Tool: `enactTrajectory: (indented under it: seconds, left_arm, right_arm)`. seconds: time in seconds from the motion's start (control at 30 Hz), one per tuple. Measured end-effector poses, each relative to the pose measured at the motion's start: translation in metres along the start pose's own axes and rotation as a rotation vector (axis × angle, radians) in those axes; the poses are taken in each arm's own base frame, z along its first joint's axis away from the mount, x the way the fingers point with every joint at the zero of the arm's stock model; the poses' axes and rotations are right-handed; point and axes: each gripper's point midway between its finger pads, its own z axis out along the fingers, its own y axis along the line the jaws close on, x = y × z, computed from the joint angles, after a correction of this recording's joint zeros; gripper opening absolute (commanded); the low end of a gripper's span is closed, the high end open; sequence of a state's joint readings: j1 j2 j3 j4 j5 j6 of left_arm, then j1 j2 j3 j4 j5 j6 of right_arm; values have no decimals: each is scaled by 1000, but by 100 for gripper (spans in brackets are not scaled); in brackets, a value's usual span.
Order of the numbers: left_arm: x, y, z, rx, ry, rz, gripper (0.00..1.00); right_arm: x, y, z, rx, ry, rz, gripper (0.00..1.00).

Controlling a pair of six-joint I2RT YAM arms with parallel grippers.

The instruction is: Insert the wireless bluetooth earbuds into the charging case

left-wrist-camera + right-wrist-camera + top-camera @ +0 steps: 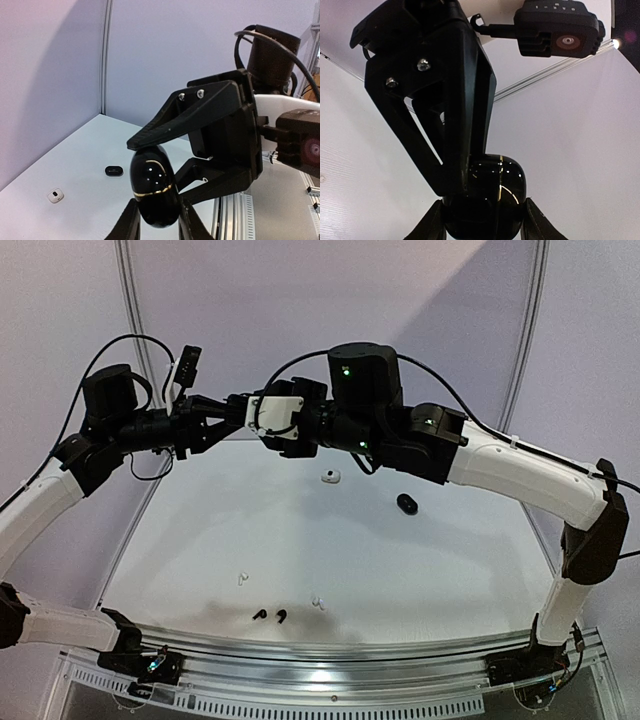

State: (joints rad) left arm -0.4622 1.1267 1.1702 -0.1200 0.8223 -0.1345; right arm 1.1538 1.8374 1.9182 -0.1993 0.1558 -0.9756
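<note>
A glossy black charging case (pixel 151 182) with a gold seam hangs high above the back of the table, closed. My left gripper (pixel 156 222) is shut on its lower half, and my right gripper (pixel 482 222) is shut on it from the other side (pixel 490 192). In the left wrist view the right gripper's fingers (pixel 200 115) clamp the case above and below. In the top view both grippers meet at upper left, left gripper (pixel 238 417), and the case is hard to make out. Two white earbuds (pixel 241 578) (pixel 318 602) and two black earbuds (pixel 260 615) (pixel 281 616) lie near the front edge.
A small white case (pixel 331 476) and a small black case (pixel 407 503) lie on the white table (pixel 450 570) behind its middle; both also show in the left wrist view, black case (pixel 114 171), white case (pixel 55 195). A metal rail (pixel 330 652) borders the front edge.
</note>
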Motion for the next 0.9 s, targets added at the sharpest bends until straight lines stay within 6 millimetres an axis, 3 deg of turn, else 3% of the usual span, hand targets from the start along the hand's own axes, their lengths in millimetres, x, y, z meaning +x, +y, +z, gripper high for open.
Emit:
enactTrajectory:
  seconds: [0.07, 0.2, 0.27, 0.37, 0.5, 0.67, 0.9]
  left_arm:
    - [0, 0, 0, 0, -1, 0, 0]
    - [0, -1, 0, 5, -1, 1, 0]
    - [-1, -1, 0, 8, -2, 2, 0]
    - [-1, -1, 0, 11, -6, 7, 0]
    - [-1, -11, -1, 57, -13, 53, 0]
    - [-3, -16, -8, 56, -27, 144, 0]
    - [-2, -28, -17, 74, -48, 352, 0]
  right_arm:
    - [0, 0, 0, -1, 0, -3, 22]
    - [0, 0, 0, -2, 0, -7, 26]
    - [-1, -1, 0, -2, 0, -8, 41]
    - [-1, -1, 0, 1, -2, -8, 74]
    - [0, -2, 3, 6, -2, 40, 97]
    - [-2, 3, 0, -96, -63, 193, 99]
    - [-9, -15, -24, -248, -161, 442, 99]
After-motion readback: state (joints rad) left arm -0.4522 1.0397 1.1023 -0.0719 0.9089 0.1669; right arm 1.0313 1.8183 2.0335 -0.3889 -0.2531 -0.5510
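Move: The black charging case is already gripped by both hands: its middle is about 2 cm to the right of the left hand's fingertips and roughly 1 cm left of the right hand's. From the left hand the white case lies on the table some 30 cm ahead and 13 cm right. The loose white earbud near the left side is about 3 cm back and 7 cm left. Both lie roughly 40 cm below. Opening wide after a short hold, the right hand lets go of the charging case and eases off to its right and up by about 3 cm, rolling some 25 degrees as its fingers swing to point more to the left. The left hand keeps its pinch and draws the case back about 3 cm, rolling it some 20 degrees, forward side up. ##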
